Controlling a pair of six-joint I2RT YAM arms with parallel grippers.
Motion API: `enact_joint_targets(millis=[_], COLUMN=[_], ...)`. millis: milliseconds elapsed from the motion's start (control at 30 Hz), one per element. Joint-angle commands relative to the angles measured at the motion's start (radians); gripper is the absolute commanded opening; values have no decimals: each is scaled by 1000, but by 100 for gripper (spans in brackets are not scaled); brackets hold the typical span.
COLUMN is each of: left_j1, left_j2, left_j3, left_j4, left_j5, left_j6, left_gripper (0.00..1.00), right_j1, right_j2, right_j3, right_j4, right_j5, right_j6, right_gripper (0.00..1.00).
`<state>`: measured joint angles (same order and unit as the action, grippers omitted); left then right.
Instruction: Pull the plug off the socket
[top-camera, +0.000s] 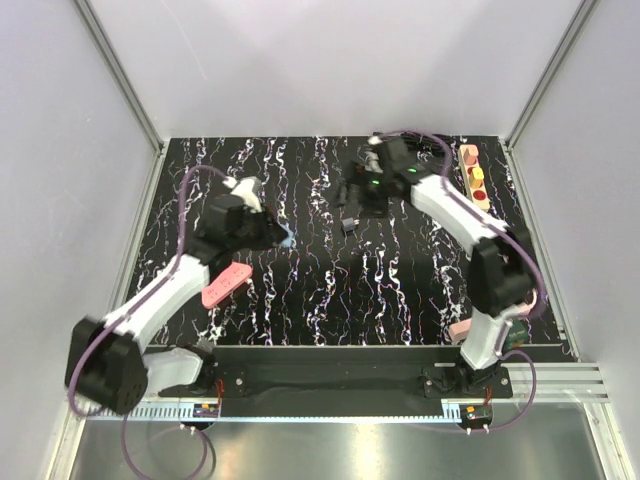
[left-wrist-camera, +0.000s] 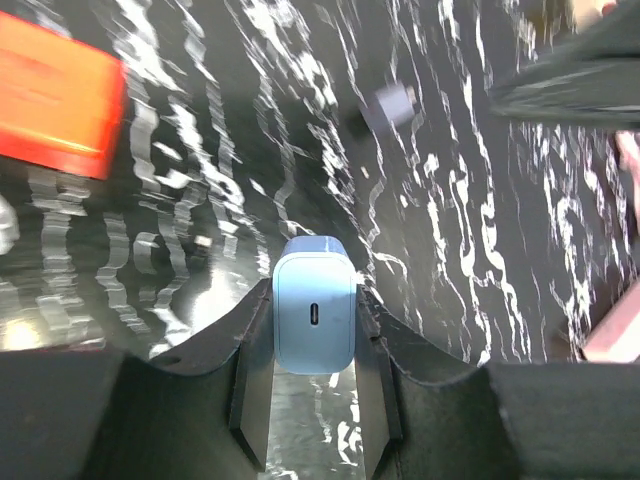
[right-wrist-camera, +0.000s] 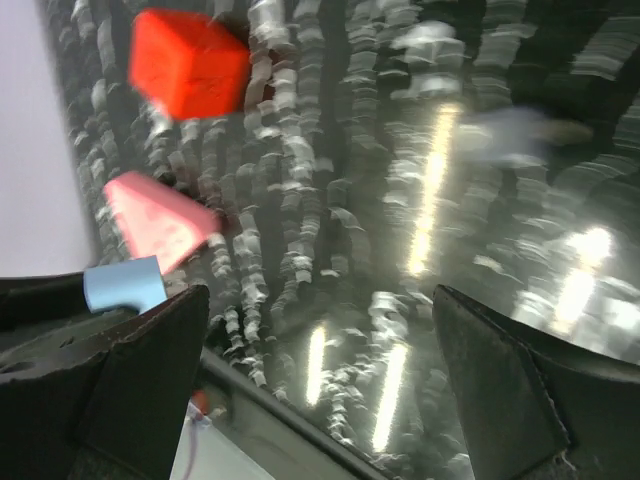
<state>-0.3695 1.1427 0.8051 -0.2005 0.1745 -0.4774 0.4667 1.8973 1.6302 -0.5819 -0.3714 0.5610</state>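
A light blue plug (left-wrist-camera: 313, 318) with a small slot on its face sits between the fingers of my left gripper (left-wrist-camera: 313, 335), which is shut on it. In the top view this plug (top-camera: 287, 240) is left of the table's middle, at the tip of the left gripper (top-camera: 280, 236). The beige socket (top-camera: 473, 176) with red round outlets lies at the far right edge, well apart from the plug. My right gripper (right-wrist-camera: 320, 300) stands wide open over bare table, holding nothing; in the top view the right gripper (top-camera: 350, 212) hangs near the back middle.
A flat pink bar (top-camera: 226, 283) lies on the table near the left arm, and the pink bar (right-wrist-camera: 155, 220) also shows in the right wrist view. A red block (right-wrist-camera: 190, 62) lies beyond it. White walls enclose the black marbled table (top-camera: 330, 300).
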Motion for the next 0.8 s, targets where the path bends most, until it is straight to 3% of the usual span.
enact_joint_targets(millis=[0, 67, 200, 433, 533, 600, 767], left_j1=[-55, -103, -196, -232, -233, -233, -233], left_j2=[129, 248, 447, 638, 676, 698, 693], left_j3=[54, 101, 190, 287, 296, 307, 325], left_j4=[165, 231, 277, 319, 337, 335, 300], left_j5=[88, 138, 94, 97, 138, 160, 190], left_j6=[-47, -76, -96, -150, -161, -146, -106], left_gripper=[0, 0, 0, 6, 26, 46, 64], right_j1=[-60, -71, -120, -229, -235, -241, -319], right_j2=[-213, -323, -460, -704, -786, -825, -872], right_j3=[-200, -288, -452, -607, -628, -647, -684], right_j4=[-18, -32, -149, -233, -291, -327, -355], right_j5=[173, 236, 429, 450, 596, 734, 766], right_j6=[-73, -72, -26, 17, 91, 138, 169], right_gripper=[100, 100, 100, 99, 100, 100, 100])
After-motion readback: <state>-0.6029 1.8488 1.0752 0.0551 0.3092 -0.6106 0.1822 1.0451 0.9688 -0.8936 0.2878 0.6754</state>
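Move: The left hand still grips the light-blue plug; the bare table spot it is going to lies about 15 cm to its right, 3 ahead and 13 below. The grey plug sits roughly 12 cm ahead and 17 right, the red socket some 17 ahead and 9 left. For the empty right hand, the pink bar lies about 27 cm back, 37 right and 13 below, with the green block 29 back and 42 right. Sweeping right and steadily down, the left hand carries the light-blue plug about 15 cm over to the table just short of the grey plug, tipping slightly down, then slows and opens its fingers to let go. The right hand, wide open throughout, swings about 27 cm right and 14 back at nearly level height towards the pink bar, turning some 45 degrees clockwise. ##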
